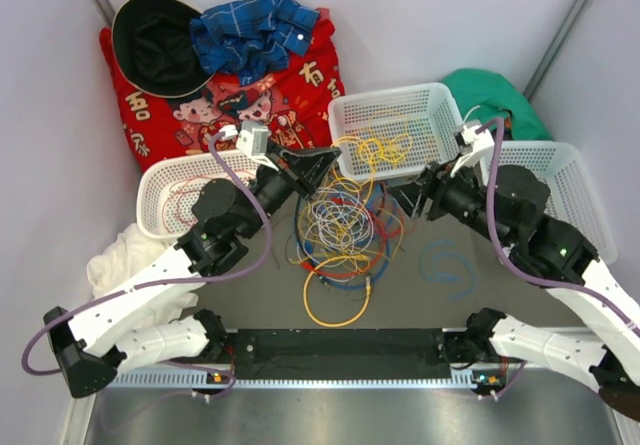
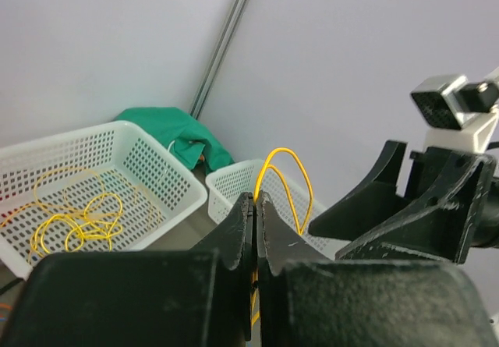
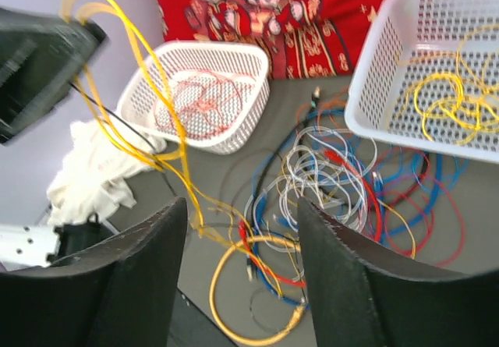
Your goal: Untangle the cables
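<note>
The cables (image 1: pixel 340 227) lie in a tangled heap of grey-white, blue, red and yellow loops on the grey table, with a thick yellow ring (image 1: pixel 335 303) at the near side. My left gripper (image 1: pixel 325 160) hovers above the heap's far-left edge, shut on thin yellow cable strands (image 2: pixel 284 177) that arch up out of its fingertips (image 2: pixel 248 207). In the right wrist view those yellow strands (image 3: pixel 148 90) hang from the left gripper (image 3: pixel 39 51) down into the heap (image 3: pixel 327 175). My right gripper (image 1: pixel 408 201) is open over the heap's right side, nothing between its fingers (image 3: pixel 156 253).
Three white baskets stand round the heap: a left one (image 1: pixel 160 180) with red cables, a far one (image 1: pixel 345 115) with yellow cables, a right one (image 1: pixel 575 170). A lone blue cable (image 1: pixel 450 265) lies at the right. White cloth (image 1: pixel 115 260), green cloth (image 1: pixel 495 95) and red fabric (image 1: pixel 300 90) lie around.
</note>
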Action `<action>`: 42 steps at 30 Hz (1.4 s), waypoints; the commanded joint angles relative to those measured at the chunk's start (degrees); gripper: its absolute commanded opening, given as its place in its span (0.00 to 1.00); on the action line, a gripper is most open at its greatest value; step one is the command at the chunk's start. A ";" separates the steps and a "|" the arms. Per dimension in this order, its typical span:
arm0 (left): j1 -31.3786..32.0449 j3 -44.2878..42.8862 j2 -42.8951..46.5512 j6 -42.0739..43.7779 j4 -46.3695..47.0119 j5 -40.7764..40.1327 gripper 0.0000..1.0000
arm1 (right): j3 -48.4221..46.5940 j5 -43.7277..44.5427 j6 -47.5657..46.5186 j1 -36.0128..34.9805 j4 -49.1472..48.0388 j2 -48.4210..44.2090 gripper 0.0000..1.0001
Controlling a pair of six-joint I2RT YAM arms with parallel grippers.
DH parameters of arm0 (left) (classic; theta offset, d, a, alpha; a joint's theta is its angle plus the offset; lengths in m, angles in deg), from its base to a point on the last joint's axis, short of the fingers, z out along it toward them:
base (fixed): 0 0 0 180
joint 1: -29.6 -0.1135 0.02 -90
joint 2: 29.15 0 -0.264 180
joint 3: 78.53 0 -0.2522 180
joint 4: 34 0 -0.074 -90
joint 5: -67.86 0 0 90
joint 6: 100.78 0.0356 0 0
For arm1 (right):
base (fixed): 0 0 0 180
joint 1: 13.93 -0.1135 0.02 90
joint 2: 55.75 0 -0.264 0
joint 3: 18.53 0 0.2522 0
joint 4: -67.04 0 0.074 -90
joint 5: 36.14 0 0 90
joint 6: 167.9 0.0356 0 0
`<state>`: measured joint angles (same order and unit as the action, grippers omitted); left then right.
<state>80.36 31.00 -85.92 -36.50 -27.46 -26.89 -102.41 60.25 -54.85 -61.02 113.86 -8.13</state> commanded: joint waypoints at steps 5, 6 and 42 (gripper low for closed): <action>0.13 0.02 0.26 -1.00 0.18 1.15 0.00 | -5.10 -1.82 -0.90 -0.46 -11.17 3.09 0.46; 0.13 0.11 0.26 -1.18 0.18 1.15 0.00 | -5.45 -1.91 -0.81 -0.46 -11.26 3.62 0.45; 0.13 8.36 7.29 -5.58 -6.43 -13.63 0.99 | -9.23 0.64 -2.22 -0.37 -9.42 5.38 0.00</action>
<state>80.36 36.90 -79.72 -42.33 -39.16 -41.05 -108.51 60.23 -56.01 -61.02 105.01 -2.36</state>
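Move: The left hand holds the yellow cable up, and a loop of it drapes over towards the right hand, about 5 cm to that hand's left, 3 cm ahead and 3 cm above its half-open fingers. The tangled pile lies roughly 10 cm ahead, 7 cm left and 35 cm below the right hand. The right gripper, which is to take the cable, stands some 11 cm to the left hand's right, 3 cm back and 7 cm lower. Up and to its left, each about 4 cm, with a little forward, the right hand reaches into the draping yellow loop and shuts its fingers on it, then draws back right and rises some 2 cm. The left hand, still pinching the cable, sinks about 3 cm, then opens wide and backs off left and farther down, tipping down and turning counter-clockwise slightly. ##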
